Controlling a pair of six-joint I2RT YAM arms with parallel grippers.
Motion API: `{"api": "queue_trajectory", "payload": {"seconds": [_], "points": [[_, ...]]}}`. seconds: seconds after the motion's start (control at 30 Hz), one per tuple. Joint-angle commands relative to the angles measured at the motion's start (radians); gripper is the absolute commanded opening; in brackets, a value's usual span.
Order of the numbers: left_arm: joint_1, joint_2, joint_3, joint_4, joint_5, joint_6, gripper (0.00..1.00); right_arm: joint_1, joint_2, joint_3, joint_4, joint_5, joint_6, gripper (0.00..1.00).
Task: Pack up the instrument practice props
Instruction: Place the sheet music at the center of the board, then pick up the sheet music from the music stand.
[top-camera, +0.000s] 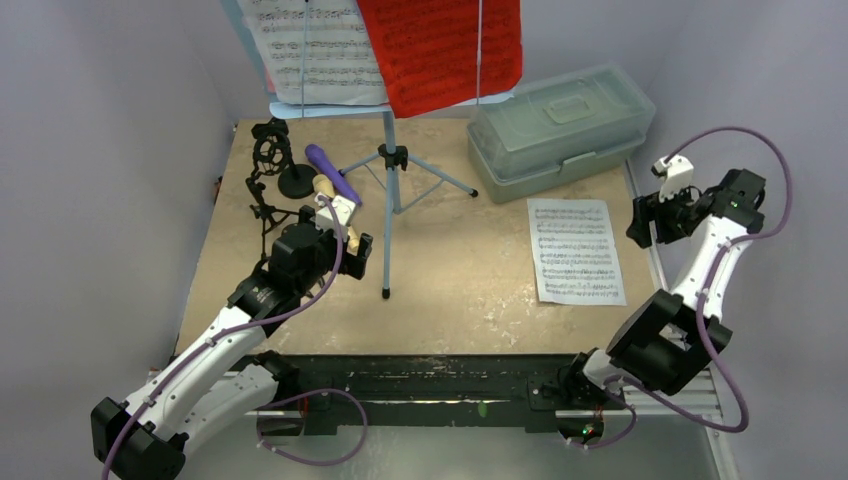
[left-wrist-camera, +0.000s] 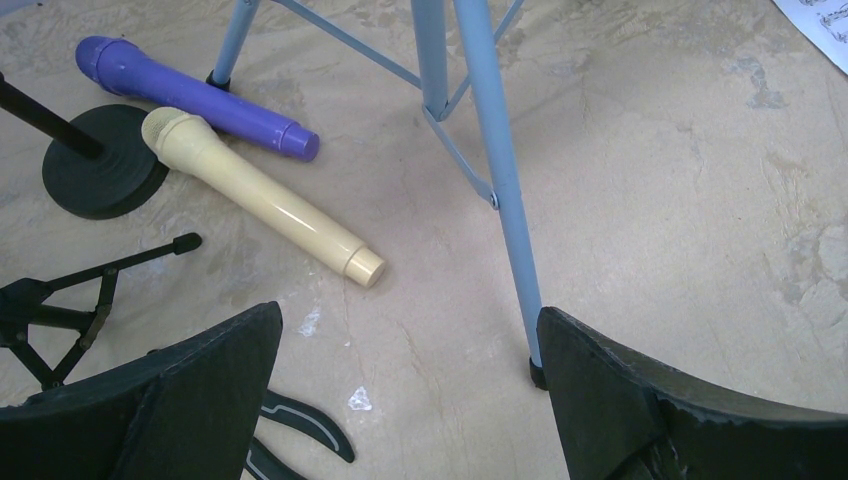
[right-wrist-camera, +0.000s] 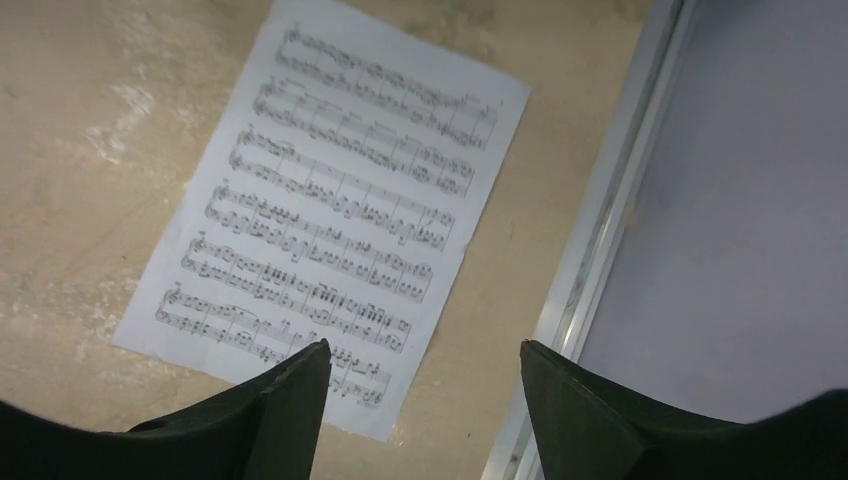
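Note:
A purple microphone (left-wrist-camera: 190, 95) and a tan microphone (left-wrist-camera: 260, 195) lie side by side on the table by a black round-base holder (left-wrist-camera: 100, 160). A black tripod holder with a ring (top-camera: 268, 150) stands at the left. The pale-blue music rack (top-camera: 392, 160) stands mid-table, carrying a white page (top-camera: 310, 50) and a red page (top-camera: 440, 50). My left gripper (left-wrist-camera: 410, 310) is open and empty, hovering just short of the tan microphone, with a rack leg (left-wrist-camera: 500, 190) by its right finger. My right gripper (right-wrist-camera: 425, 345) is open and empty, above the near right corner of a white sheet-music page (right-wrist-camera: 330, 210) lying flat.
A translucent grey-green lidded box (top-camera: 560, 120) sits at the back right. A metal rail (right-wrist-camera: 590, 260) and the grey wall run along the table's right edge beside my right gripper. Black curved handles (left-wrist-camera: 300, 420) lie under my left gripper.

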Motion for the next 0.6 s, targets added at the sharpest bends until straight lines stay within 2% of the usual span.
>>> {"api": "queue_trajectory", "payload": {"seconds": [0.0,0.13,0.2,0.47,0.57], "points": [[0.008,-0.008,0.009,0.020,0.005,0.003,0.99,0.000,-0.094,0.149,-0.190,-0.263,-0.137,0.75],[0.007,-0.007,0.009,0.019,0.004,0.004,0.99,0.009,-0.147,0.248,-0.296,-0.465,-0.206,0.86],[0.007,-0.006,0.009,0.018,0.003,0.003,0.99,0.035,-0.170,0.293,-0.303,-0.528,-0.168,0.91],[0.007,-0.004,0.009,0.019,0.001,0.003,0.99,0.342,-0.180,0.454,-0.059,-0.534,0.330,0.92],[0.008,-0.004,0.008,0.019,0.000,0.004,0.99,0.415,-0.171,0.485,0.051,-0.566,0.516,0.92]]}}
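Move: The right hand has already let go of the sheet music. Its middle lies about 12 cm left and 2 cm ahead, some 16 cm below. Next in line seems the red sheet on the stand, roughly 47 cm left, 15 cm ahead and 25 cm higher. The green case is about 28 cm ahead, 14 cm left and 10 cm below. From the idle left hand, the red sheet is some 22 cm right, 18 cm ahead and 23 cm up. The right hand climbs about 22 cm, swinging 19 cm left towards the stand, tipping up and opening further. ##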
